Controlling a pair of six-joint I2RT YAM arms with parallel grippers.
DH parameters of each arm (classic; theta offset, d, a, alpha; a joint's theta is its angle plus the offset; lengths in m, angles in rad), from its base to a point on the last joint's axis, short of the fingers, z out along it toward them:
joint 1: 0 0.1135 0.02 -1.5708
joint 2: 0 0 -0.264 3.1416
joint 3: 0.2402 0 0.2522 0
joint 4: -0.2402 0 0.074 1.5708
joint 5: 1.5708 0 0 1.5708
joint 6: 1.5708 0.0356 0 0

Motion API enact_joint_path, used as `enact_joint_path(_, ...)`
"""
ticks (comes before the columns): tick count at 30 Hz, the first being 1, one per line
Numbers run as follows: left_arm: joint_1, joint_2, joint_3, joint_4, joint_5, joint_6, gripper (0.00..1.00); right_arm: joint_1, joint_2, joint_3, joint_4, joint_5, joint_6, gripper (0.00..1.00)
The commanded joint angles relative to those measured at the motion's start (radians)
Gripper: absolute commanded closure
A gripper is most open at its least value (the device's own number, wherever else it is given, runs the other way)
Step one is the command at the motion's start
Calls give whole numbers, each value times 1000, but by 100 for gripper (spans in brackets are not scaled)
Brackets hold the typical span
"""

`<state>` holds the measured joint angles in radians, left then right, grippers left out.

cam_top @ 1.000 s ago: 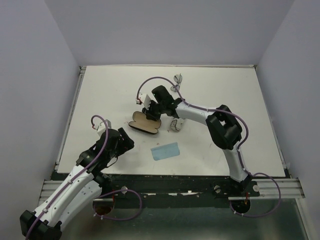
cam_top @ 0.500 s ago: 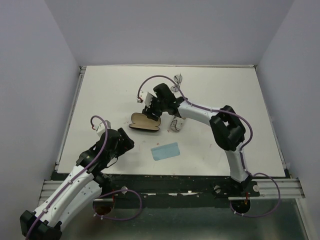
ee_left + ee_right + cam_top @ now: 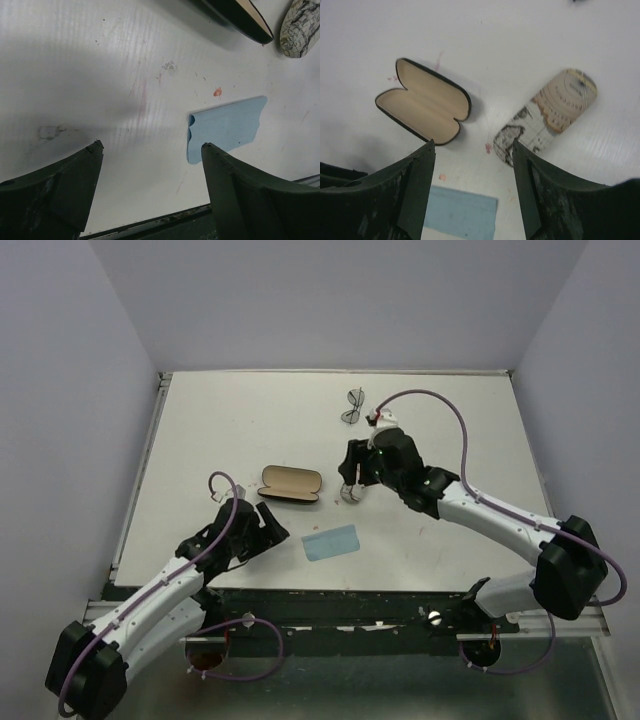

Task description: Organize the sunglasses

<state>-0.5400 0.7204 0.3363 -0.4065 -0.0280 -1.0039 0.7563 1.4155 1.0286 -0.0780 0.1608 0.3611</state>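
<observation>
One pair of sunglasses (image 3: 352, 405), thin dark frame with grey lenses, lies far back on the white table, away from both arms. The black hard case (image 3: 290, 483) lies open mid-table, its tan lining (image 3: 422, 100) empty. My right gripper (image 3: 348, 472) hovers open just right of it, over the near end of a map-printed case (image 3: 547, 115), holding nothing. My left gripper (image 3: 272, 530) is open low over the table, left of a blue cloth (image 3: 227, 125), nothing between its fingers.
The blue cloth (image 3: 332, 541) lies flat near the table's front edge (image 3: 330, 590). The map-printed case (image 3: 350, 492) sits right of the open case. Low rails run along the table's left and right sides.
My right gripper has let go of the black case, opened and pulled back to the right, its elbow swinging down. The case now lies open alone. My left gripper moved right toward the cloth.
</observation>
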Motion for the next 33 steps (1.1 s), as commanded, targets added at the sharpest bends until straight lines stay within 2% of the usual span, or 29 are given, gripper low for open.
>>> enact_joint_path(1, -35, 134, -8, 214, 115, -13, 16, 0, -73, -165, -160, 19, 275, 31)
enact_joint_path(5, -99, 255, 26, 242, 100, -25, 33, 0, -102, -257, -172, -92, 289, 35)
enact_joint_path(8, -150, 324, 52, 247, 66, -38, 36, 0, -92, -295, -167, -119, 291, 40)
enact_joint_path(14, -216, 439, 102, 245, 42, -50, 53, 2, -33, -337, -106, -234, 280, 51)
enact_joint_path(24, -259, 539, 122, 219, -36, -110, 70, 0, 59, -357, -51, -248, 266, 54)
enact_joint_path(29, -261, 589, 159, 186, -62, -121, 77, 1, 117, -343, -22, -288, 266, 60)
enact_joint_path(33, -265, 613, 179, 172, -61, -119, 92, 9, 138, -340, -12, -313, 272, 66)
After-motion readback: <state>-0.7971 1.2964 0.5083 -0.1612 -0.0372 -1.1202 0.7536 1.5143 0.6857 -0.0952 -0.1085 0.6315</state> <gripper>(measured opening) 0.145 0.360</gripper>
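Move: The folded blue cloth has its middle about 16 cm to the left hand's right, straight across and some 5 cm lower. From the right hand the same cloth is about 13 cm back, 4 cm left and 18 cm down. The open case lies roughly 16 cm ahead and 5 cm right of the left hand. The patterned case is about 5 cm ahead and 4 cm right of the right hand, well below. Right hand sinks 17 cm and back, left goes 9 cm right and down, fingers closing at cloth's ends. ##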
